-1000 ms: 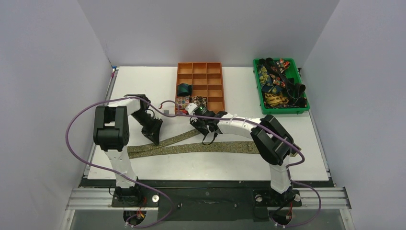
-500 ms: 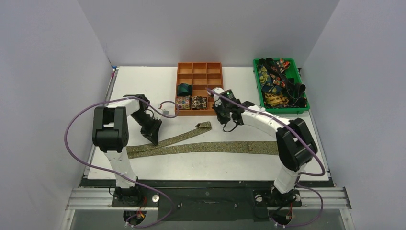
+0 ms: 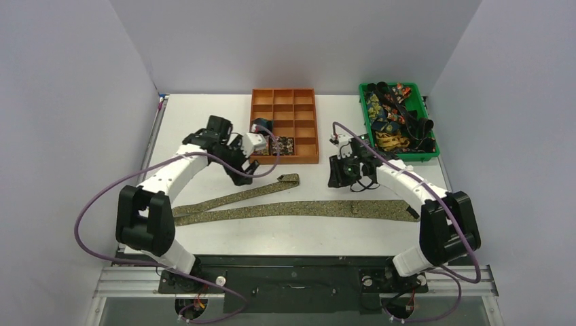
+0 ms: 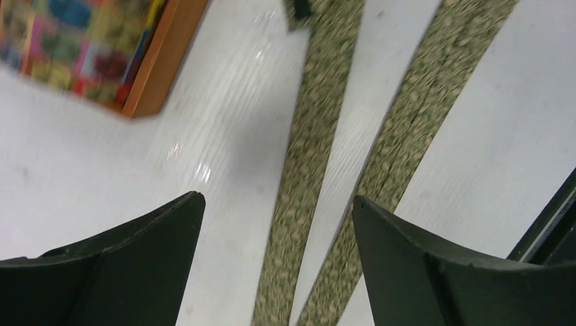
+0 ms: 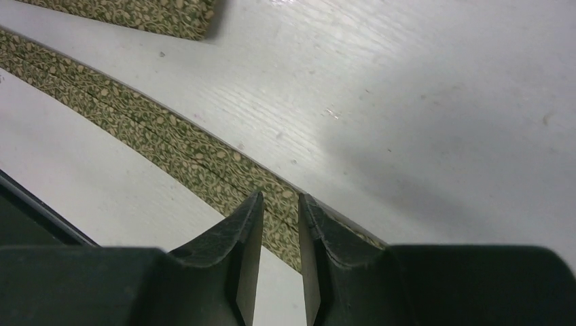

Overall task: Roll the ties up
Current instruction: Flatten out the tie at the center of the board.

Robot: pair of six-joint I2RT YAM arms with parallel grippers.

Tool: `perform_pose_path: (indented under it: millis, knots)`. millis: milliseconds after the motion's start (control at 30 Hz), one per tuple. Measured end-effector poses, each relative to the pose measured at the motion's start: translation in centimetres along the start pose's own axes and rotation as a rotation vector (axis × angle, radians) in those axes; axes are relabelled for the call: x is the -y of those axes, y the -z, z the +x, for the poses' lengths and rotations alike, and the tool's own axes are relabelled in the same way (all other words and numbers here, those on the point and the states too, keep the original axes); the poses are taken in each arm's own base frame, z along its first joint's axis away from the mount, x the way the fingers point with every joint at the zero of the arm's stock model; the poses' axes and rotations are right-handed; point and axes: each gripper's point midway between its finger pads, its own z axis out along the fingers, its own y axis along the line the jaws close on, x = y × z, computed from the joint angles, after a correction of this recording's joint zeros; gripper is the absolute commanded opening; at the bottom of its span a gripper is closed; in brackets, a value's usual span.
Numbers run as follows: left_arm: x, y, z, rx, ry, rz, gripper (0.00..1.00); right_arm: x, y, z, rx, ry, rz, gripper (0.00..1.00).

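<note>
An olive-gold speckled tie lies flat on the white table, folded into a long V with its narrow end near the organizer. My left gripper hovers above both strips, open wide with nothing between its fingers. My right gripper hangs over the wider strip. Its jaws stand a narrow gap apart and hold nothing. Rolled ties sit in the orange organizer: a teal one, a floral one and a dark flecked one.
A green bin at the back right holds a heap of loose ties. Purple cables loop off both arms. White walls close in the table on three sides. The black rail runs along the near edge.
My left gripper has let go of the tie, opened wide and moved up toward the organizer. My right arm has swung rightward from the organizer, and its jaws have narrowed.
</note>
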Motion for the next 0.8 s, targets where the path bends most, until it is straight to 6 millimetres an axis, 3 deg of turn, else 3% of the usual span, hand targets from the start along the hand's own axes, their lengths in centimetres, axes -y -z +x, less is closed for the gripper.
perform_pose_path:
  millis: [67,133,267,400,600,800]
  knots:
    - [2.0,-1.5,-2.4,0.047,-0.108,0.035,0.71,1.1,1.2,0.4,0.003,-0.015,0.01,0.23]
    - [3.2,-3.4,-3.5,0.062,-0.165,0.072,0.67,2.2,2.4,0.4,0.015,-0.023,0.03,0.23]
    - [3.5,-7.9,-3.8,0.028,-0.205,0.13,0.55,3.8,4.7,0.6,0.042,-0.021,0.066,0.23]
    - [3.7,-11.4,-4.5,-0.007,-0.251,0.171,0.53,4.3,6.6,1.0,0.062,-0.009,0.086,0.23]
    - [4.3,-14.3,-5.9,-0.032,-0.348,0.194,0.52,5.4,8.0,2.3,0.061,-0.036,0.117,0.22]
    - [4.2,-15.6,-6.6,-0.07,-0.41,0.196,0.25,5.9,9.0,3.1,0.061,-0.057,0.136,0.22]
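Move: To the left hand's right by about 15 cm, some 3 cm ahead and 10 cm below, lies the tie's loose end with its small black patch. The wooden tray's middle is about 24 cm ahead and 13 cm right of this hand, and the tie's long straight run crosses some 10 cm straight back. From the right hand the loose end lies about 14 cm left, 4 cm ahead and 8 cm down. Sweeping right, then sinking as it goes on, the left hand travels about 15 cm over to the tie's loose end and some 9 cm down, edging a little forward while its wrist turns some 25 degrees clockwise and its fingers narrow around the black-patched corner. The right hand clears off to the right and slightly up, fingers unchanged. ##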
